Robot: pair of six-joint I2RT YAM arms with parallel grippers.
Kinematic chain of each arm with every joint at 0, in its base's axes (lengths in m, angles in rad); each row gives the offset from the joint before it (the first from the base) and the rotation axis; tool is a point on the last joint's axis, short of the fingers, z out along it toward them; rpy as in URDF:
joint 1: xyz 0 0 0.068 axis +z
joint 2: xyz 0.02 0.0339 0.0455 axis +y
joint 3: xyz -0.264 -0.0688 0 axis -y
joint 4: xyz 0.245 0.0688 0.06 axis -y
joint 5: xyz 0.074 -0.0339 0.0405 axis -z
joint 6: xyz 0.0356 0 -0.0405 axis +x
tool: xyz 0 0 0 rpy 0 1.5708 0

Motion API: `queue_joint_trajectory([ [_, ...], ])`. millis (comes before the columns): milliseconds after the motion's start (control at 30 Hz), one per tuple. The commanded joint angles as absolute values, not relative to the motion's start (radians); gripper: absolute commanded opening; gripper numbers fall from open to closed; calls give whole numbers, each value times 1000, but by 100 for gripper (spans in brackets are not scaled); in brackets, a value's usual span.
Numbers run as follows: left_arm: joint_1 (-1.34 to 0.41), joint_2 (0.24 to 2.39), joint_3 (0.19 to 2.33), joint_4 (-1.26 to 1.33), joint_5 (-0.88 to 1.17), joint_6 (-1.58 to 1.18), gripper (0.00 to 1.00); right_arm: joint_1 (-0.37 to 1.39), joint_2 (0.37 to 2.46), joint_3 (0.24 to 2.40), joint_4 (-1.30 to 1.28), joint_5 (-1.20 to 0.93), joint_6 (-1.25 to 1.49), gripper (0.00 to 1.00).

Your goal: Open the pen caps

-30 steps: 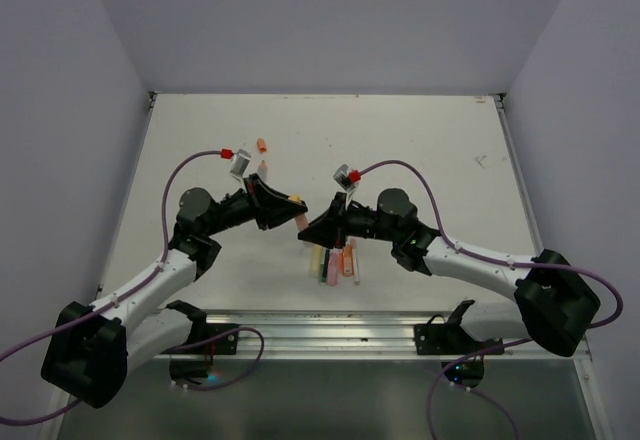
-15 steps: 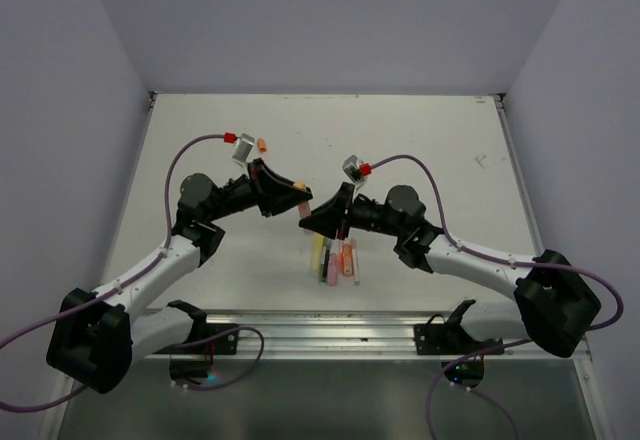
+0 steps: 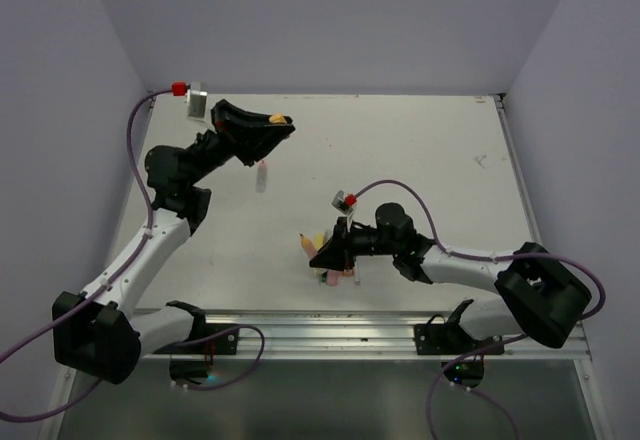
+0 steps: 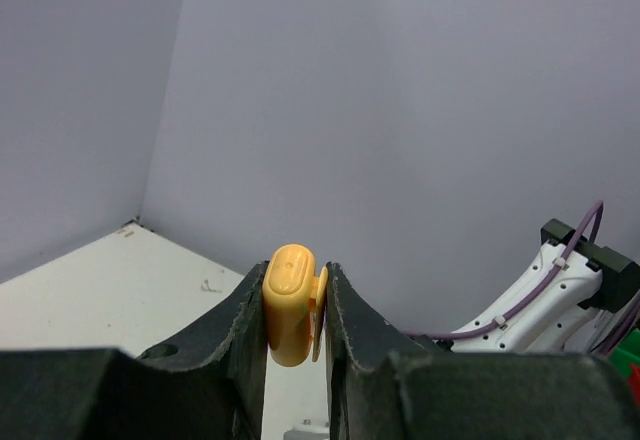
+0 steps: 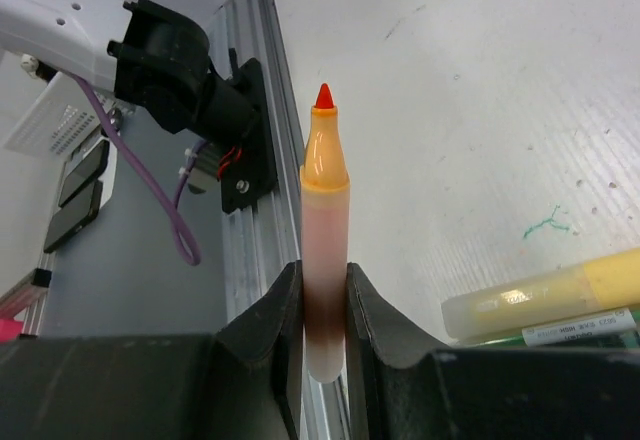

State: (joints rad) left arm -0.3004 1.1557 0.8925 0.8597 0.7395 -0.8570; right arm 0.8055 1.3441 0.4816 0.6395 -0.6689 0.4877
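Observation:
A stubby yellow-orange pen cap (image 4: 290, 305) is pinched between the jaws of my left gripper (image 4: 297, 290), which is raised at the back left (image 3: 272, 125); the cap (image 3: 280, 119) shows at its tips. My right gripper (image 5: 323, 285) is shut on an uncapped orange pen (image 5: 325, 210), its red tip bare and pointing away from the gripper. In the top view this gripper (image 3: 318, 251) hangs low over the pile of pens (image 3: 338, 276), and the held pen (image 3: 304, 241) sticks out to the left. The cap and the pen are far apart.
A yellow highlighter (image 5: 545, 300) and a thin green pen (image 5: 580, 328) lie right of my right fingers. A small pale orange piece (image 3: 262, 175) lies on the table below the left gripper. The metal rail (image 3: 330, 328) runs along the near edge.
The two grippers met at the table's middle, then parted. My left arm swung up and back left with the cap. My right arm dropped toward the pile with the pen.

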Motion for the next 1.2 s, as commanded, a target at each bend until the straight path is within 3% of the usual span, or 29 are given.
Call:
queue_joint_trajectory([
  [0, -278, 1170, 937, 864, 709, -861, 0, 787, 1341, 480, 690, -726, 472, 0],
  [167, -276, 1258, 1051, 496, 660, -645, 0, 772, 1287, 465, 686, -677, 480, 0],
  [400, -278, 1556, 1263, -53, 378, -448, 5, 761, 1158, 471, 525, -523, 434, 0],
  [900, -278, 2109, 1687, -360, -69, -370, 9, 755, 1124, 525, 376, -387, 379, 0],
  [1167, -276, 2252, 1802, -390, -120, -350, 13, 749, 1161, 540, 374, -391, 382, 0],
])
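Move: My left hand, still gripping the yellow-orange cap, is high and well short of the loose orange cap, which lies about 28 cm ahead, 11 cm to the left and some 41 cm below. The uncapped pen lies closer in, roughly 18 cm ahead, 10 cm left and 42 cm below. From my right hand, which still holds the pen just uncapped, the loose orange cap is about 40 cm ahead, 17 cm left and 13 cm below. I swing my left hand forward, then mostly down in a long arc, about 38 cm lower and 26 cm farther out, drifting left late, to bring the gripped cap beside the orange one. The wrist turns roughly 90 degrees, from fingers pointing right and upward to forward and down. My right hand keeps its pen and shifts slightly forward and right, rising then settling back. ##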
